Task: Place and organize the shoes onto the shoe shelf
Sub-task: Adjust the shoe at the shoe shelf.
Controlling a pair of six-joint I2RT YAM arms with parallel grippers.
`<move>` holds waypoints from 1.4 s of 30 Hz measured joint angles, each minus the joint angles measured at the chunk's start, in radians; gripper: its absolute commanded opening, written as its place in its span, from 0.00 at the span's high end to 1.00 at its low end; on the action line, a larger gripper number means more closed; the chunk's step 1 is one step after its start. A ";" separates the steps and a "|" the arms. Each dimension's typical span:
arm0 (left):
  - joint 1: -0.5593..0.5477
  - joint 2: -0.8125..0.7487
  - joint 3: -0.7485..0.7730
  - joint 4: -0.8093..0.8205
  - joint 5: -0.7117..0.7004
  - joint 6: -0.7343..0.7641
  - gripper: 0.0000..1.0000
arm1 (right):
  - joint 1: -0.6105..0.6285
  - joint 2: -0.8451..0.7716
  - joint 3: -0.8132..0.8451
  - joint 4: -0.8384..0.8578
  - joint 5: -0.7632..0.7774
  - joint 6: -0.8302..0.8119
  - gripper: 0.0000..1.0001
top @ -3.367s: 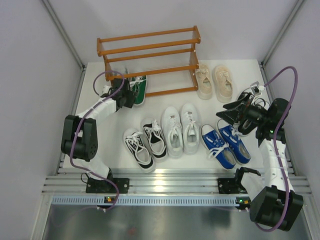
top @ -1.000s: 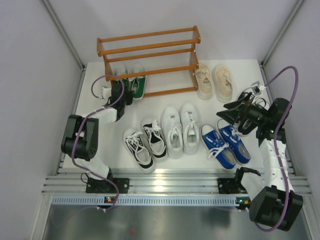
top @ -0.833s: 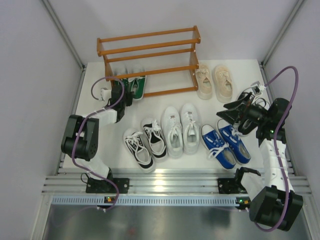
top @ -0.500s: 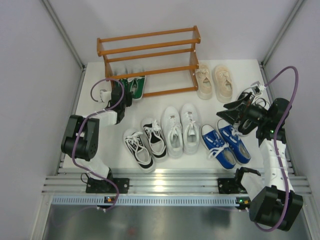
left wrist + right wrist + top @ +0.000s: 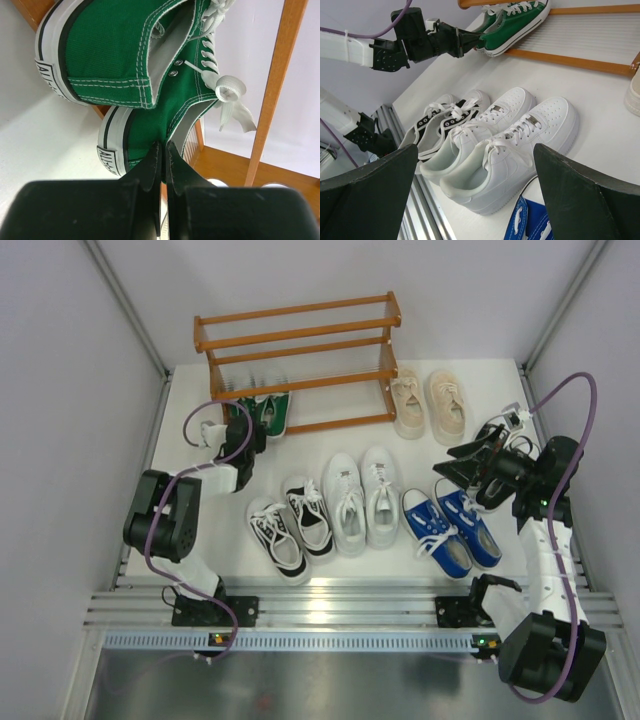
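The orange-brown shoe shelf (image 5: pixel 300 340) stands at the back. My left gripper (image 5: pixel 250 430) is shut on the collar of a green shoe (image 5: pixel 145 127), pinched between its fingers (image 5: pixel 156 160); the second green shoe (image 5: pixel 110 45) lies beside it. Both green shoes (image 5: pixel 270 410) sit at the left of the shelf's bottom tier. My right gripper (image 5: pixel 455 465) is wide open and empty above the blue shoes (image 5: pixel 455 525). The plain white pair (image 5: pixel 360 495), the black-and-white pair (image 5: pixel 290 525) and the beige pair (image 5: pixel 428 400) stand on the table. The black canvas pair is partly visible beneath my right gripper.
The shelf's upright post (image 5: pixel 277 75) and floor rail (image 5: pixel 570 60) are close to the green shoes. The beige pair stands just right of the shelf. Grey walls close in both sides, and a metal rail (image 5: pixel 320 605) runs along the near edge.
My left gripper has pushed the green shoe away from me, further under the shelf's bottom tier beside its partner. The right arm has not moved.
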 measured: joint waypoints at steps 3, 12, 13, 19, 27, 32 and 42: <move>-0.010 0.000 -0.002 0.011 -0.020 -0.007 1.00 | 0.000 0.000 0.000 -0.001 0.000 0.000 0.01; -0.027 0.000 -0.008 0.019 -0.071 -0.024 1.00 | 0.000 0.000 0.000 -0.003 0.000 0.000 0.01; -0.030 0.000 -0.008 0.020 -0.076 -0.024 1.00 | 0.000 0.000 0.000 -0.003 0.000 0.000 0.01; -0.045 0.015 -0.008 0.027 -0.089 -0.024 1.00 | 0.000 0.001 0.000 -0.003 0.000 0.000 0.00; -0.050 0.035 -0.008 0.029 -0.090 -0.019 0.81 | 0.000 0.002 0.000 -0.003 0.000 -0.001 0.01; -0.048 0.037 -0.005 0.055 -0.075 0.011 0.42 | 0.000 0.002 0.000 -0.005 -0.001 -0.003 0.01; -0.032 -0.063 -0.005 0.058 0.007 0.135 0.29 | -0.009 0.002 0.000 -0.018 -0.003 -0.009 0.01</move>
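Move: The left hand's nearly shut fingertips are at the heel collar of the right-hand green shoe on the lower tier; the shoe's middle lies some 10 cm ahead, 2 cm right and about 1 cm below. The left green shoe is about 10 cm ahead and 5 cm left, at similar height. The nearer black-and-white sneaker is roughly 22 cm back, 11 cm right, 6 cm below. From the right hand, the right green shoe is around 28 cm ahead, 38 cm left, 16 cm below. Almost in place at first, the left hand keeps its pinch on the right green shoe's heel collar, then eases about 1 cm down and slightly right. There the fingers open to roughly two thirds and let go of the collar, and the hand rises some 4.5 cm away from the heel, drifting right as the fingers tip up slightly. ##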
